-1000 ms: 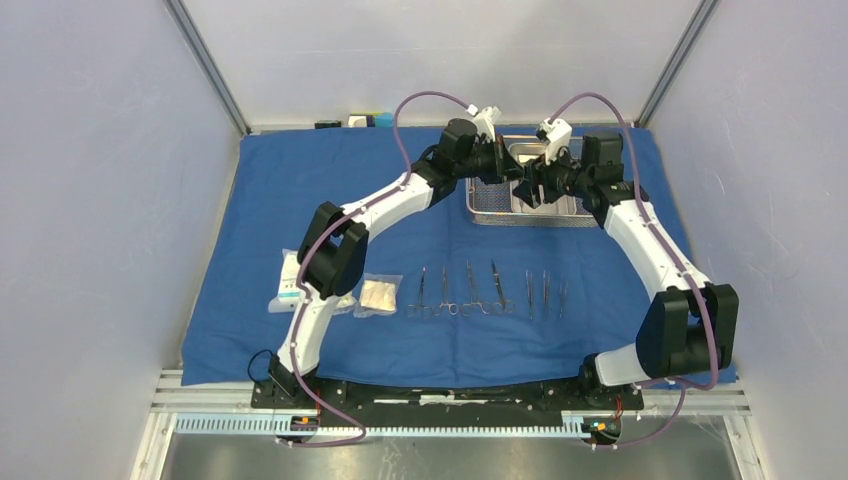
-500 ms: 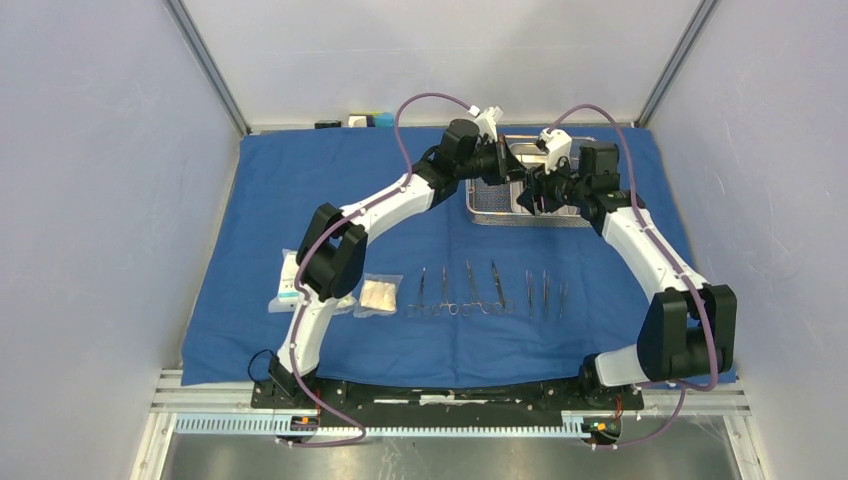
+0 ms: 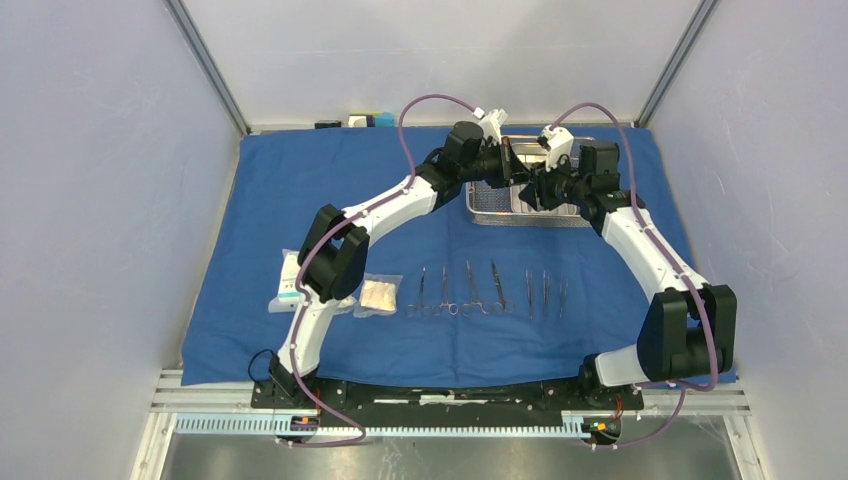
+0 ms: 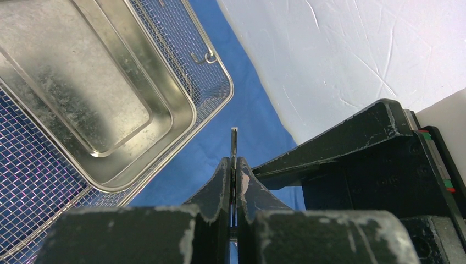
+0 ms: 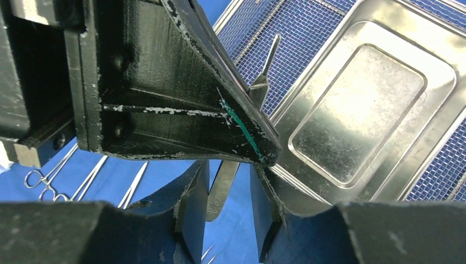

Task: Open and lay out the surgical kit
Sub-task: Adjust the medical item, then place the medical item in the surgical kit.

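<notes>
The blue cloth wrap [image 3: 300,200] lies spread flat. At its back right stands the steel mesh tray [image 3: 490,212] with its inner pan [image 4: 82,82]. Over the tray my left gripper [image 3: 512,168] is shut on a slim flat metal instrument [image 4: 234,140]. My right gripper [image 3: 530,185] meets it there. Its fingers stand open on either side of the instrument's rounded end [image 5: 222,190], with a gap on both sides. Several scissor-like instruments [image 3: 470,290] lie in a row on the cloth's near half. Clear packets [image 3: 380,296] lie left of them.
Small boxes [image 3: 365,121] sit beyond the cloth's back edge. White enclosure walls close in on both sides and the back. A metal rail [image 3: 450,425] runs along the front by the arm bases.
The right gripper's jaws have narrowed around the instrument's end. Both wrists have stayed almost in place over the tray. The left gripper keeps its hold.
</notes>
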### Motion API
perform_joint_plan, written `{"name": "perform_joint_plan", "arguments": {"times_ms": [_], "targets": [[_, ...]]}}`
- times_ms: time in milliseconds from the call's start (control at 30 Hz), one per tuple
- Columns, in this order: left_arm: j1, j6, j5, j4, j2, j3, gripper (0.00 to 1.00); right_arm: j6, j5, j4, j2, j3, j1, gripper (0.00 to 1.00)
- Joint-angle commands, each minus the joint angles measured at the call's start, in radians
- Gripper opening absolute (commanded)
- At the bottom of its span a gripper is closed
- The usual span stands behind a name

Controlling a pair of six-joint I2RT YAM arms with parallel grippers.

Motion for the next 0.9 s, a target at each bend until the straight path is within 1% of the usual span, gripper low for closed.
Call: {"name": "perform_joint_plan", "arguments": {"times_ms": [0, 100, 200, 400, 533, 567, 633, 867], "targets": [[-0.006, -0.039, 0.002, 0.041, -0.056, 0.014, 0.02, 0.013, 0.033, 0.038, -0.020, -0.006, 0.004, 0.37], [-0.006, -0.039, 0.001, 0.045, -0.053, 0.019, 0.02, 0.018, 0.046, 0.043, -0.025, -0.015, 0.003, 0.34], [-0.004, -0.035, -0.003, 0.045, -0.052, 0.021, 0.02, 0.016, 0.072, 0.046, -0.034, -0.021, 0.004, 0.28], [-0.003, -0.020, -0.012, 0.036, -0.053, 0.025, 0.02, 0.006, 0.113, 0.038, -0.047, -0.027, 0.004, 0.14], [-0.002, -0.006, -0.012, 0.031, -0.050, 0.031, 0.03, 0.005, 0.107, 0.038, -0.049, -0.031, 0.004, 0.10], [-0.002, -0.003, -0.011, 0.028, -0.048, 0.034, 0.05, 0.006, 0.107, 0.037, -0.048, -0.032, 0.004, 0.09], [-0.001, 0.006, -0.012, 0.027, -0.044, 0.039, 0.14, 0.006, 0.105, 0.036, -0.051, -0.034, 0.003, 0.08], [0.010, 0.045, -0.015, 0.007, -0.032, 0.073, 0.55, -0.001, 0.121, 0.031, -0.065, -0.049, 0.003, 0.04]]}}
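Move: My left hand still grips the medical item, a flat metal handle, its middle within a couple of centimetres of the fingertips. From my right hand that middle lies about 3 cm ahead, 1 cm left and 3 cm up, and its lower end already hangs between the half-open fingers. The steel tray is some 4 cm ahead of my right hand, 6 cm right and 13 cm down; the thin probes lie about 20 cm back and 6 cm right. I shut my right fingers from half open onto the lower part of the handle and keep them pinched there, the hand shifting about 1 cm to the right and nearly as far down while turning some 5 degrees clockwise. My left hand holds almost still until the right has its grip, then opens to nearly half and lets go. ##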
